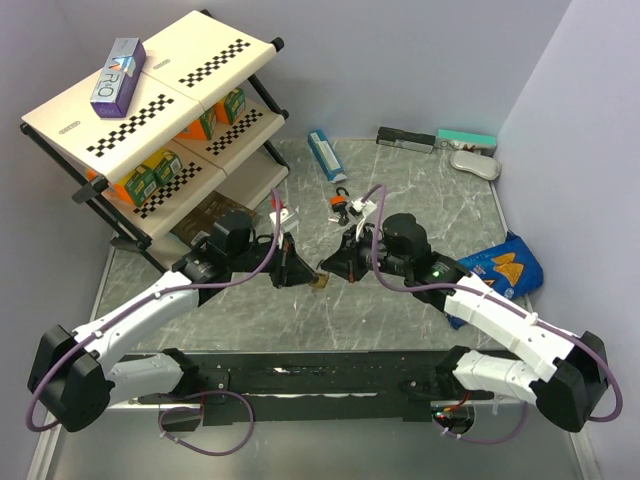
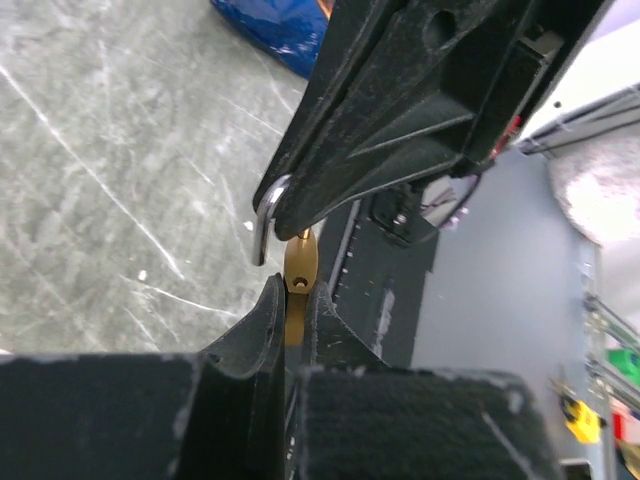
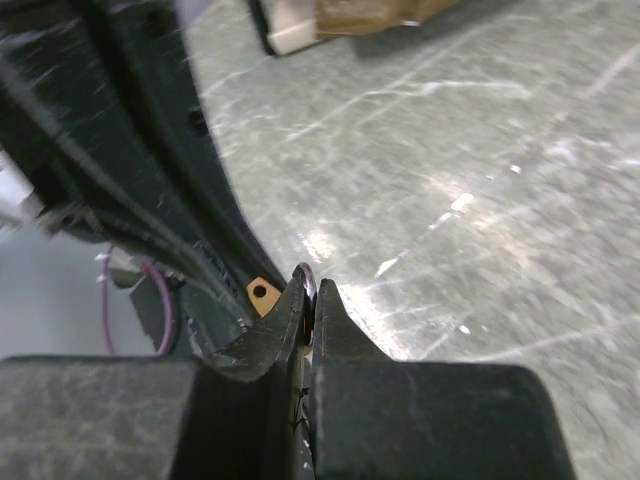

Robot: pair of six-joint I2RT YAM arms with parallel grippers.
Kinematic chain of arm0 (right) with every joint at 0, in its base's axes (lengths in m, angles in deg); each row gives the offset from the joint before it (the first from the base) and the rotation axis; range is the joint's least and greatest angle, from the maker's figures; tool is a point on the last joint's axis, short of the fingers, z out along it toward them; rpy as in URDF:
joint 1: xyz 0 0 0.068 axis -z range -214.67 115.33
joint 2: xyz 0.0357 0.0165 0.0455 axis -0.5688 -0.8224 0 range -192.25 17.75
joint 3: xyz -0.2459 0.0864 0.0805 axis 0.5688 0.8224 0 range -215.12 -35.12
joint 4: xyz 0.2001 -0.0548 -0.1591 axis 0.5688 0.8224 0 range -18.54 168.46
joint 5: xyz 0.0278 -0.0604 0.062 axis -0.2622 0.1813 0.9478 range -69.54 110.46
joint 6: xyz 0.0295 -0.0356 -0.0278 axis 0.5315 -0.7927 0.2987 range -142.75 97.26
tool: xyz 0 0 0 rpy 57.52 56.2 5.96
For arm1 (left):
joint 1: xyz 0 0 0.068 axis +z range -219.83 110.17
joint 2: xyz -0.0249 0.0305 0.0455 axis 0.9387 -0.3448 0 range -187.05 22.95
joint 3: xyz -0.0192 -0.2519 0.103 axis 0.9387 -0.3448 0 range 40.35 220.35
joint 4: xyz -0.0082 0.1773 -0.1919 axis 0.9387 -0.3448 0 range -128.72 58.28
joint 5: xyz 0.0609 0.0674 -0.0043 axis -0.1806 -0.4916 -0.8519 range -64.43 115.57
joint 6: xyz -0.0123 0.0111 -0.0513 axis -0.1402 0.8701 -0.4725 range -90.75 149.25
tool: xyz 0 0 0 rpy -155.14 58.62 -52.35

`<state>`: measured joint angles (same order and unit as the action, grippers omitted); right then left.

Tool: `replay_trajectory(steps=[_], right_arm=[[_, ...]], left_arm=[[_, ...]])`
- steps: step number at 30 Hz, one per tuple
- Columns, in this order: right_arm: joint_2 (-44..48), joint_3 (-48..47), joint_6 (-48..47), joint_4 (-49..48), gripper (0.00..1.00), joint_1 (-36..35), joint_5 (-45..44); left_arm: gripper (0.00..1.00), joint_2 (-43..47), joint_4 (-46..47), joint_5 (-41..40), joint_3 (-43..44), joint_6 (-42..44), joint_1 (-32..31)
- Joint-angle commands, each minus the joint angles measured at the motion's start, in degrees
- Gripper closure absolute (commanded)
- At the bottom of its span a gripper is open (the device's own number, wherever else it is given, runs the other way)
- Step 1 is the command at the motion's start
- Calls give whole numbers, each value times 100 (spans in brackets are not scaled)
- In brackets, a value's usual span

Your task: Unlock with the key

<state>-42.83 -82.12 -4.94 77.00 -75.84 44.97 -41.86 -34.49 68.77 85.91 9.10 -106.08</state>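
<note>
A small brass padlock (image 1: 320,281) hangs between my two grippers above the table's middle. My left gripper (image 1: 305,274) is shut on its brass body (image 2: 297,268). My right gripper (image 1: 336,267) is shut on the padlock's silver shackle (image 2: 262,222). In the right wrist view the shackle (image 3: 311,277) shows pinched between the fingertips, with a corner of the brass body (image 3: 261,293) just left of them. The key (image 1: 354,211), a tiny dark cluster, lies farther back on the table beside an orange padlock (image 1: 342,206). Neither gripper touches it.
A tilted shelf rack (image 1: 150,110) with juice cartons stands at the back left. A blue snack bag (image 1: 500,268) lies right of my right arm. A blue box (image 1: 326,154), a dark case (image 1: 405,138) and a white case (image 1: 474,163) line the back wall.
</note>
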Motion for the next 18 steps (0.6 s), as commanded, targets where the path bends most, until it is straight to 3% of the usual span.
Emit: replay_trajectory(steps=[1,5,11,15,18], right_arm=[[-76,-678,74,613,100,-233,-1245],[-498,-1108,258,1106,100,-593,-2309],[-1043,-1505,952,1713,100,-647,-4047],[-1263,-1522,1225,1556,100,-621,-4402],[-1317,-1453,1287,1337,96,-525,-4010]], left_arm=[[99,127,-339,-1233,199,54,-206],[99,101,-356,-2007,243,-112,-532],[99,13,-462,-3870,313,-420,-1103],[99,-110,-190,-4241,234,-771,-1253],[99,-180,126,-4057,129,-1027,-1227]])
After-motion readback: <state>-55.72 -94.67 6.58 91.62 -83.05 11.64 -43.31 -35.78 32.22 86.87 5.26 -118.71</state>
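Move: The brass padlock is held between the hands, its body in the left fingers, centred about 2 cm right of that hand point and 1 cm below. From the right hand, whose closed fingers hold the open shackle, the body is some 2 cm back, 2 cm left and 1 cm below. From the right hand the keys lie about 21 cm ahead and 3 cm right, with the orange padlock roughly 6 cm beyond them, both about 21 cm below. The brass padlock is carried forward and down between both hands, towards the keys' side of the table. The left fingers keep the body and travel about 4 cm while turning some 20 degrees counter-clockwise; the right, still pinching the already open shackle, goes farther, nearly 7 cm, turning close to 30 degrees clockwise with its left side dipping. Both sets of fingers swing to point more forward. ##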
